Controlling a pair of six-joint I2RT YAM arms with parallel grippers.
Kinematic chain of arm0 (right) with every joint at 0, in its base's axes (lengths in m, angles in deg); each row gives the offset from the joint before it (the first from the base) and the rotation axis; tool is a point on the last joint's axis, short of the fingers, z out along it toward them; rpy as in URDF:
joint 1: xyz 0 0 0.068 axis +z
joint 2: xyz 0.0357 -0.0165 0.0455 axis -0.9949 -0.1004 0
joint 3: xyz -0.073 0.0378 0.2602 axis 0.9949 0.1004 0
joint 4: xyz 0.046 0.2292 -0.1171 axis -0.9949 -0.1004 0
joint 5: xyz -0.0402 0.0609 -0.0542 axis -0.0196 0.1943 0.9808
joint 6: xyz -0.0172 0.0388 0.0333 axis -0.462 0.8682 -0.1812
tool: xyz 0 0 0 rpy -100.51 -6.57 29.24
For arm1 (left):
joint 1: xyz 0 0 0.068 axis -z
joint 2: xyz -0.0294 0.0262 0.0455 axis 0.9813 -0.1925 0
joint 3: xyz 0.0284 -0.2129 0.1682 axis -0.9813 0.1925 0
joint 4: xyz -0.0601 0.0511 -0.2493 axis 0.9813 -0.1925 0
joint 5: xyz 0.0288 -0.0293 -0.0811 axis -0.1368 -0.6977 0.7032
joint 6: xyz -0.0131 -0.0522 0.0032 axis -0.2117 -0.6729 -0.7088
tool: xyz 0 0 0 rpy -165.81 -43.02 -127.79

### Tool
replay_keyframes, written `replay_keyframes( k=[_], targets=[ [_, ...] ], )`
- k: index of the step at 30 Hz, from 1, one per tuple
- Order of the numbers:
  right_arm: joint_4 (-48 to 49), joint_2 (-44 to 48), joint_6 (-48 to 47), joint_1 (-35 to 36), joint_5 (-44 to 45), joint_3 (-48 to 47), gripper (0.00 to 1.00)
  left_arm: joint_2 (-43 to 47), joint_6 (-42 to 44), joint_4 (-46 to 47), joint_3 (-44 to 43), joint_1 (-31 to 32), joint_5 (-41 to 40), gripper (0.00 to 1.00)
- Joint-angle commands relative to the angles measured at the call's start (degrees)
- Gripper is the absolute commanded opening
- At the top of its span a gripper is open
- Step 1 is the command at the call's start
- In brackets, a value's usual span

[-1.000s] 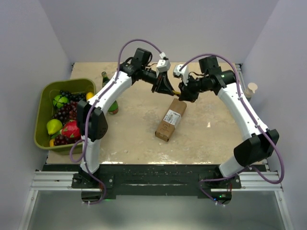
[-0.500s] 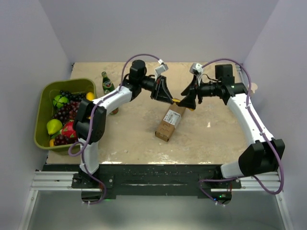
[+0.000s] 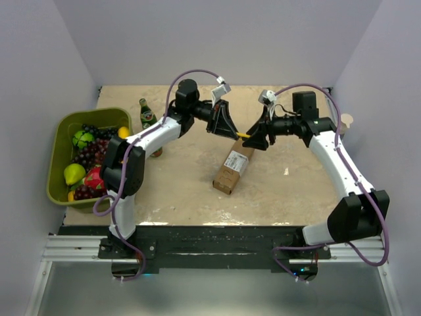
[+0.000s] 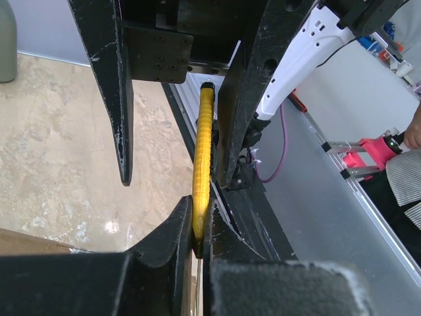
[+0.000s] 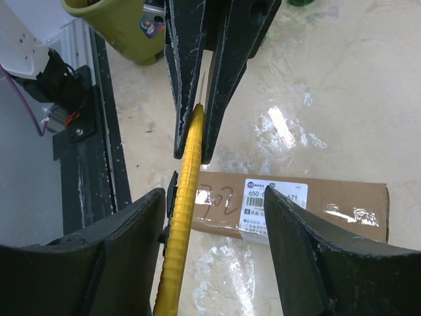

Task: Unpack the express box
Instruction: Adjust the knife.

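Observation:
The express box [image 3: 235, 166], brown cardboard with a white label, lies slantwise on the table; the right wrist view has it below the jaws [image 5: 342, 204]. Just above its far end a slim yellow utility knife [image 3: 243, 136] hangs between the two grippers. My left gripper [image 3: 233, 133] is shut on one end of the knife [image 4: 204, 151], jaws pinched tight [image 4: 197, 224]. My right gripper [image 3: 257, 141] is open [image 5: 214, 204]. The knife's other end [image 5: 184, 210] runs between its spread fingers, close to one of them.
A green basket [image 3: 59, 141] of fruit stands at the table's left edge. A green bottle [image 3: 146, 113] is upright to the right of it, near the left arm. A pale cup [image 3: 345, 122] sits at the far right edge. The black rail of the arm bases runs along the front.
My right gripper has opened off the knife. The left gripper keeps its hold on the knife, which still hangs about as high over the box.

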Motion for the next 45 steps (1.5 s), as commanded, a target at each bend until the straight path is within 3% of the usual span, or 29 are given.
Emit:
replay_keyframes(
  k=[1, 7, 13, 17, 19, 29, 45],
  targets=[
    [0.91, 1.12, -0.18, 1.62, 1.9, -1.68, 0.61, 2.42, -1.37, 1.96, -1.8, 0.04, 0.79, 0.0],
    [-1.38, 1.47, -2.03, 2.85, 2.7, -1.59, 0.47, 1.98, -1.29, 1.96, -1.63, 0.12, 0.61, 0.0],
    [-2.0, 2.61, -2.12, 2.77, 3.66, -2.29, 0.46, 1.54, -1.29, 1.87, -1.8, 0.12, 0.88, 0.0],
    [-1.65, 3.05, 0.16, 2.15, 4.63, -2.56, 0.51, 1.19, -1.2, 1.52, -1.89, 0.12, 1.05, 0.0],
    [-1.03, 3.05, 1.31, 1.71, 4.81, -2.73, 0.59, 1.19, -1.11, 1.17, -1.8, 0.12, 0.88, 0.0],
    [-0.94, 3.58, -1.5, 2.06, 6.92, -3.61, 0.63, 1.36, 0.03, -0.86, -1.8, 0.12, -0.7, 0.0],
    [-1.29, 4.11, -3.43, 4.7, 10.34, -3.7, 0.38, 0.75, 1.61, -2.61, -2.68, 0.56, -2.02, 0.0]
  ],
)
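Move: The knife, its front end already pinched by the left fingers, has its middle only about 1 cm to the left of the right hand and 1 cm back, level with it; its yellow body runs between the open right fingers. From the left hand the knife's middle lies some 4 cm to the right and 1 cm back. The brown box lies on the table some 22 cm below the right hand, about 4 cm ahead and 5 cm to its left. The knife is kept still in the left grip while the open right fingers re-centre around its tail half. The right hand first slides about 1 cm left and back, closing partly, then opens again as it goes forward and up some 1.5 cm; last, it shifts nearly 1 cm left, fingertips dipping about 5 degrees with a slight roll, and narrows to under half open. ##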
